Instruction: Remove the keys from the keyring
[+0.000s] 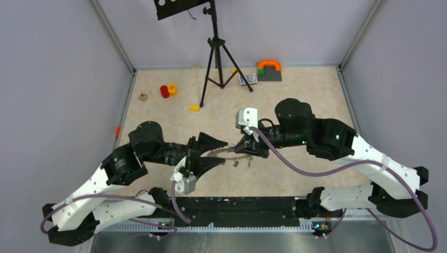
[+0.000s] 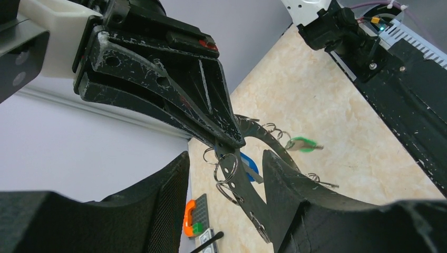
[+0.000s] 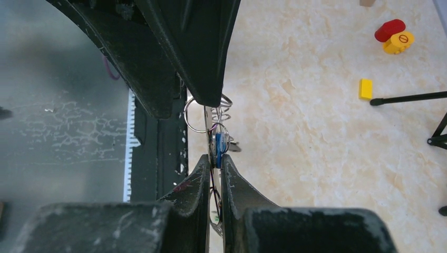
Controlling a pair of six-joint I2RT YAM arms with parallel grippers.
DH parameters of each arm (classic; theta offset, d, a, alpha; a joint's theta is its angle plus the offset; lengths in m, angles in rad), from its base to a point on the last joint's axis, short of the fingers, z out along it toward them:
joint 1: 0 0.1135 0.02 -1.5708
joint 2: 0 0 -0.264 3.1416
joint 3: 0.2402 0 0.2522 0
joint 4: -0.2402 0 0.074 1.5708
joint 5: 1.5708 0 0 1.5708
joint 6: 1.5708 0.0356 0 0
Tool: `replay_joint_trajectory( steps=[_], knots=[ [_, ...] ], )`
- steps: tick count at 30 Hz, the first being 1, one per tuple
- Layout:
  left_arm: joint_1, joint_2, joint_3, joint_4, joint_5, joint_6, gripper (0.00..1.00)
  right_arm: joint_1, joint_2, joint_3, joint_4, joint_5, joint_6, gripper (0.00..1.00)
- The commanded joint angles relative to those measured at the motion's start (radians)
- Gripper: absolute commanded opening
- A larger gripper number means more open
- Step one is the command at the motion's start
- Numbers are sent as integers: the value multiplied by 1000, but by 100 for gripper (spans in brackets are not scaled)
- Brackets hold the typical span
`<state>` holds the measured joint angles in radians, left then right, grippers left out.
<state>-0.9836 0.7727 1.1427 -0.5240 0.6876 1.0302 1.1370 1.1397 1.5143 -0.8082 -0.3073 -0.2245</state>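
The keyring (image 2: 238, 182) is a dark flat band with holes, held above the table between both arms. My right gripper (image 3: 215, 161) is shut on it edge-on, right next to the blue-tagged key (image 3: 219, 143). In the left wrist view the right gripper's black tip (image 2: 231, 141) pinches the band from above. My left gripper (image 2: 225, 158) is open, its fingers (image 2: 295, 195) standing on either side of the band. Small split rings (image 2: 226, 169), a green-tagged key (image 2: 303, 143) and the blue-tagged key (image 2: 248, 166) hang from the band. From above, the keyring (image 1: 231, 152) spans the two grippers.
A black tripod (image 1: 213, 58) stands at the back centre. Around it lie red and yellow blocks (image 1: 168, 90), a yellow brick (image 1: 194, 108), a small wooden piece (image 1: 143, 97) and a grey plate with an orange arch (image 1: 269, 70). A black rail (image 1: 237, 205) runs along the near edge.
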Motion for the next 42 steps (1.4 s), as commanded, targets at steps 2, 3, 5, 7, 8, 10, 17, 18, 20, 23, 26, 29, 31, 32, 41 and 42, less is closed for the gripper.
replay_joint_trajectory(
  steps=[2, 3, 5, 7, 8, 10, 17, 18, 20, 23, 26, 29, 31, 32, 41, 42],
  knots=[
    [-1, 11, 10, 3, -14, 5, 54, 14, -19, 60, 54, -36, 31, 0],
    [-1, 15, 11, 0, -15, 11, 53, 14, -22, 60, 59, -39, 33, 0],
    [0, 21, 13, -2, -22, 15, 50, 14, -24, 61, 64, -45, 36, 0],
    [-1, 26, 18, -8, -25, 18, 44, 14, -26, 61, 68, -52, 38, 0],
    [-1, 27, 22, -13, -26, 22, 43, 14, -25, 61, 68, -55, 40, 0],
    [0, 32, 24, -17, -30, 25, 41, 14, -24, 62, 69, -60, 41, 0],
    [-1, 34, 21, -24, -68, 34, 40, 13, -25, 56, 67, -67, 43, 0],
    [-1, 34, 21, -25, -74, 35, 39, 13, -25, 55, 65, -66, 42, 0],
    [-1, 34, 23, -25, -84, 37, 36, 14, -26, 53, 63, -65, 43, 0],
    [0, 32, 24, -28, -96, 39, 32, 14, -29, 49, 62, -64, 43, 0],
    [-1, 28, 27, -31, -104, 38, 29, 14, -31, 49, 64, -64, 42, 0],
    [-1, 23, 29, -34, -113, 40, 26, 14, -33, 47, 65, -59, 41, 0],
    [-1, 19, 30, -37, -120, 40, 24, 13, -34, 44, 63, -58, 39, 0],
    [0, 18, 32, -37, -120, 40, 24, 14, -34, 42, 64, -58, 39, 0],
    [-1, 22, 33, -38, -115, 40, 13, 14, -31, 18, 59, -35, 16, 0],
    [-1, 21, 33, -37, -114, 40, 13, 14, -28, 16, 56, -28, 11, 0]
  ],
)
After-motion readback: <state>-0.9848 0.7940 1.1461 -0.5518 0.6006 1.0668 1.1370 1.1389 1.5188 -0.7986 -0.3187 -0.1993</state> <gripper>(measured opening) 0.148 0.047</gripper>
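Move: The small split ring at the tips of the right gripper is about 2 cm ahead of the left hand, 1 cm to its right and 1 cm lower. The right gripper, holding the grey keyring, has this split ring about 2 cm to its left, level with its tips. From the left hand, the blue key is some 1 cm ahead, 3 cm right and 3 cm below; the green key is roughly 3 cm back, 6 cm right and 6 cm below. Ease the open left gripper forward about 2 cm and down 1 cm to bring the small split ring between its pads, turning the wrist some 5 degrees counter-clockwise. Then close the fingers from about half open until they pinch the ring right beside the right gripper's tips. Keep the right gripper shut on the keyring and nearly still. ##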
